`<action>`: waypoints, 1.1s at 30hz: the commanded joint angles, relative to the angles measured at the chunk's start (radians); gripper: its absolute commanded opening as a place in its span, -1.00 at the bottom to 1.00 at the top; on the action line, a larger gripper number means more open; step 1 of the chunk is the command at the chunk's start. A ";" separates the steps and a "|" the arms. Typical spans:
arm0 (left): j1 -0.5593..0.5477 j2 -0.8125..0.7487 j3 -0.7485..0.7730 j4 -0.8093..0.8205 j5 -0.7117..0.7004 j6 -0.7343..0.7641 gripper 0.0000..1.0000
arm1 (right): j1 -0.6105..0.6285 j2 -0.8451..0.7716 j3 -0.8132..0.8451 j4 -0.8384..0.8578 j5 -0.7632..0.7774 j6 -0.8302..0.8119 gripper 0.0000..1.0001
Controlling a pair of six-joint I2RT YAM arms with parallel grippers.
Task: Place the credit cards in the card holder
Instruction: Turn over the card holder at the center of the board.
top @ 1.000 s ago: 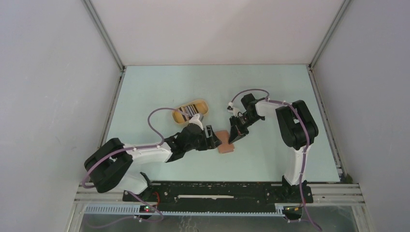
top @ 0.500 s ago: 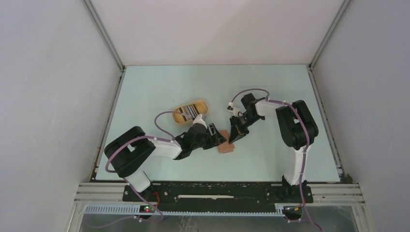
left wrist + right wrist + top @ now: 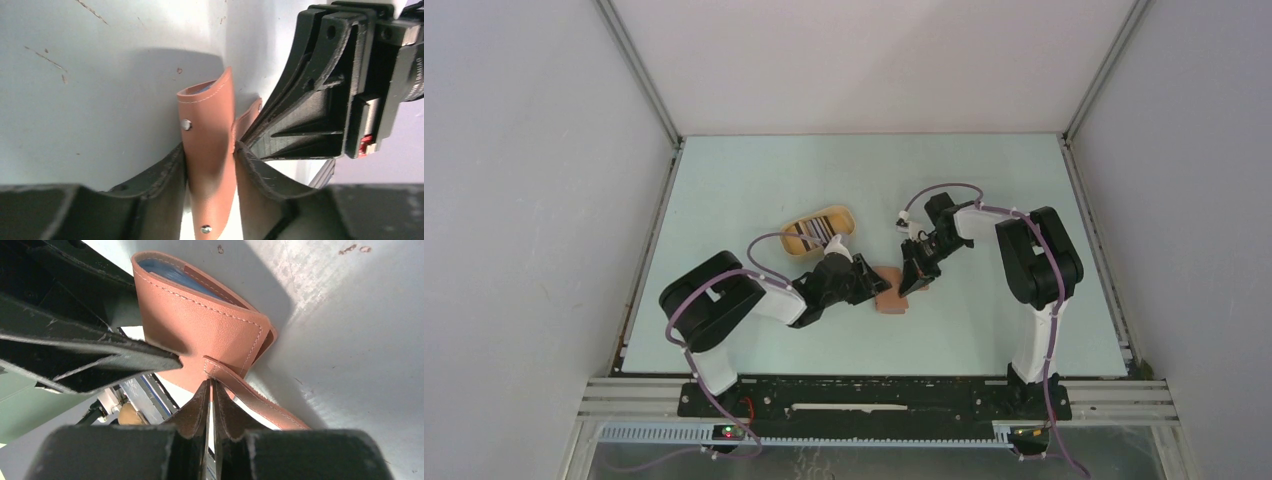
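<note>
The reddish-brown card holder (image 3: 890, 300) lies at mid-table between both grippers. In the left wrist view one leather flap (image 3: 210, 125) stands upright, and my left gripper (image 3: 210, 150) is closing on it, with a finger on each side. My right gripper (image 3: 210, 382) is shut on the holder's thin snap tab (image 3: 235, 380), pinching its end. A blue card (image 3: 170, 271) shows inside the card holder (image 3: 200, 325). More credit cards (image 3: 814, 233), striped, lie in the oval tan tray. From above, the left gripper (image 3: 874, 283) and right gripper (image 3: 914, 280) flank the holder.
The oval tan tray (image 3: 839, 213) sits just behind the left gripper. Grey walls with metal rails enclose the pale green table (image 3: 984, 180) on three sides. The two arms' fingers are very near each other over the holder.
The left arm has swung its elbow rightward and pushed its gripper onto the card holder. Its jaws have narrowed from wide open around the flap. The right gripper has kept still on the tab.
</note>
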 commanded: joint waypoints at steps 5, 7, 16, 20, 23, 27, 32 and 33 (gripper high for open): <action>-0.003 0.064 0.030 0.018 0.075 0.022 -0.53 | -0.022 0.004 0.018 0.019 0.071 -0.043 -0.73; -0.003 0.064 0.028 0.040 0.083 0.034 -0.79 | -0.026 0.001 0.018 0.018 0.064 -0.046 -0.73; -0.009 -0.006 0.008 0.102 0.092 0.172 -1.00 | -0.099 -0.180 0.052 -0.073 -0.065 -0.172 -0.33; -0.020 -0.093 0.014 0.095 0.099 0.304 -1.00 | -0.191 -0.346 0.057 -0.149 -0.171 -0.302 -0.15; -0.038 -0.187 0.043 0.014 0.084 0.450 -1.00 | -0.282 -0.486 0.057 -0.187 -0.227 -0.368 -0.09; -0.101 -0.321 0.125 -0.170 0.005 0.719 -1.00 | -0.419 -0.663 0.054 -0.205 -0.283 -0.406 -0.07; -0.228 -0.439 0.186 -0.239 -0.109 1.250 -1.00 | -0.522 -0.781 0.022 -0.168 -0.326 -0.383 -0.02; -0.254 -0.444 0.181 -0.233 -0.112 1.385 -1.00 | -0.536 -0.790 0.017 -0.159 -0.331 -0.377 -0.02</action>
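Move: The card holder already stands between the left hand's parted fingers, its middle about 2 cm to the right, 1 cm back and 1 cm lower. The tray of cards lies some 12 cm ahead and 13 cm to the left of that hand, about 2 cm below it. From the right hand, whose nearly shut tips are at the root of the strap, the holder's middle is roughly 2 cm to the left and level fore and aft. The left fingers shut on the standing card holder and pinch it from both sides, then the hand carries it up about 14 cm, easing a little back and to the right, while the wrist tips the fingers upward by some 45 degrees and swings clockwise. Once that grip is made, the right hand comes free of the holder beside its strap, opens to about half, and climbs fast away from it, some 24 cm up and 12 cm to the right, rolling as it goes. ##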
